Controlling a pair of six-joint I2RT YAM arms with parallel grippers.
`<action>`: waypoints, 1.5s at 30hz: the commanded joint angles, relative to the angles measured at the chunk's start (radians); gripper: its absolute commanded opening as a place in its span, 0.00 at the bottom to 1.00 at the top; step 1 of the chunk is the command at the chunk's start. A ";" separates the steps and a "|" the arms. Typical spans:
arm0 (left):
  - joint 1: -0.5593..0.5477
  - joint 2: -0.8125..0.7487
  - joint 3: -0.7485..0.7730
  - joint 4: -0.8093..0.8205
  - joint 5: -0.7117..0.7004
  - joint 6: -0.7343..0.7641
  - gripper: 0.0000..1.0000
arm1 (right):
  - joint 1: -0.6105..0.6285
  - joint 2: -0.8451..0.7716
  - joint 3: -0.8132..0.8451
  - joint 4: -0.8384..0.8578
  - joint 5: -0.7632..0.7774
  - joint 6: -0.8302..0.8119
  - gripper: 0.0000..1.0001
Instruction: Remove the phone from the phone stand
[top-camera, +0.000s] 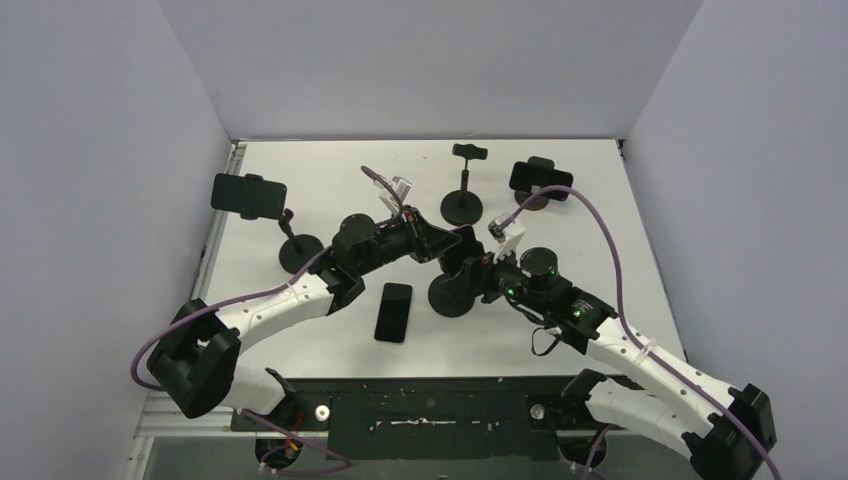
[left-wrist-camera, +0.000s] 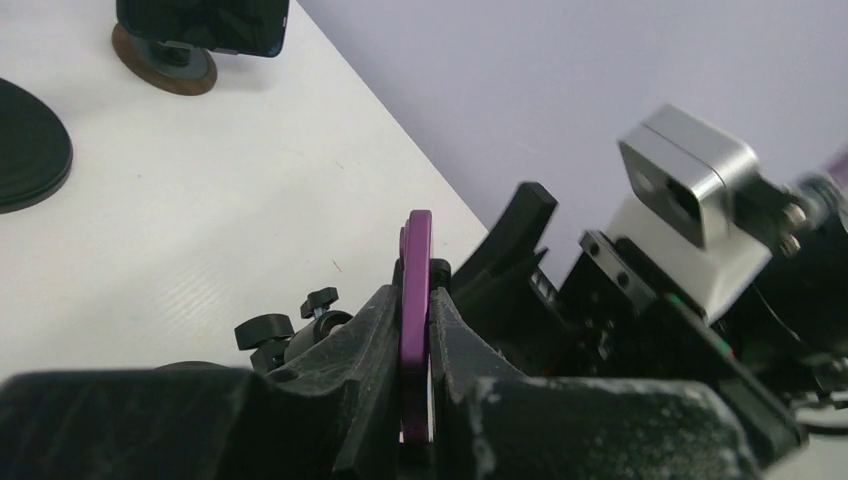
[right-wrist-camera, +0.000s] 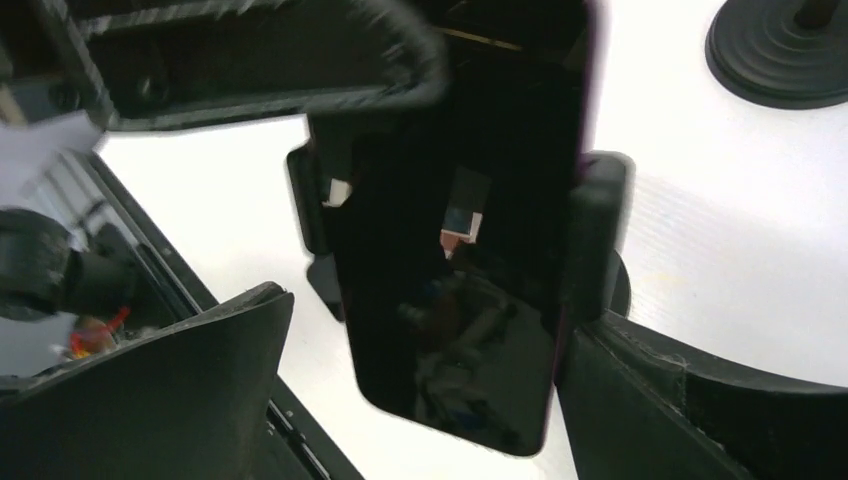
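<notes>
The phone (right-wrist-camera: 460, 250), dark-screened with a purple edge, sits in the clamp (right-wrist-camera: 600, 230) of the phone stand, whose round base (top-camera: 455, 297) stands at the table's centre. My left gripper (left-wrist-camera: 415, 300) is shut on the phone's purple edge (left-wrist-camera: 415, 260), seen end-on between its fingers. My right gripper (right-wrist-camera: 420, 390) is open, one finger (right-wrist-camera: 150, 390) well off to the phone's left and the other (right-wrist-camera: 680, 400) close beside its right edge. From above, both grippers (top-camera: 440, 245) (top-camera: 470, 265) meet over that stand, the phone's dark screen showing between them.
Another phone (top-camera: 394, 312) lies flat to the left of the centre stand. A stand holding a phone (top-camera: 248, 195) is at the left, a bare stand (top-camera: 465, 180) at the back centre, and a third stand with a phone (top-camera: 540, 178) at the back right.
</notes>
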 joint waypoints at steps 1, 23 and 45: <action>0.002 -0.038 0.002 -0.063 -0.154 -0.008 0.00 | 0.169 0.026 0.097 -0.216 0.368 -0.104 1.00; 0.025 -0.027 -0.026 -0.085 -0.125 -0.072 0.00 | 0.274 0.062 0.064 -0.013 0.597 -0.128 0.95; 0.046 -0.058 -0.061 -0.065 -0.119 -0.078 0.15 | 0.274 0.087 0.047 0.025 0.572 -0.116 0.40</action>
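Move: The clamped phone's middle lies about 3 cm ahead of the wide-open right hand and 2 cm to its left, roughly level. From the right hand, the stand's base is some 18 cm below, 2 cm ahead and 3 cm left; a loose phone lies at table level, about 2 cm back and 16 cm left. The left hand already pinches the phone's top; its middle is about 3 cm back, 1 cm left and 6 cm below. The right fingers close from wide open to about three-quarters and pinch the phone's two long edges just below the clamp jaws. Beforehand the hand dips about 3 cm, comes forward and up to straddle the phone, and sinks again, turning some 20 degrees in all, partly clockwise. The left hand keeps its pinch on the top, easing about 1.5 cm left and forward with a slight turn. ##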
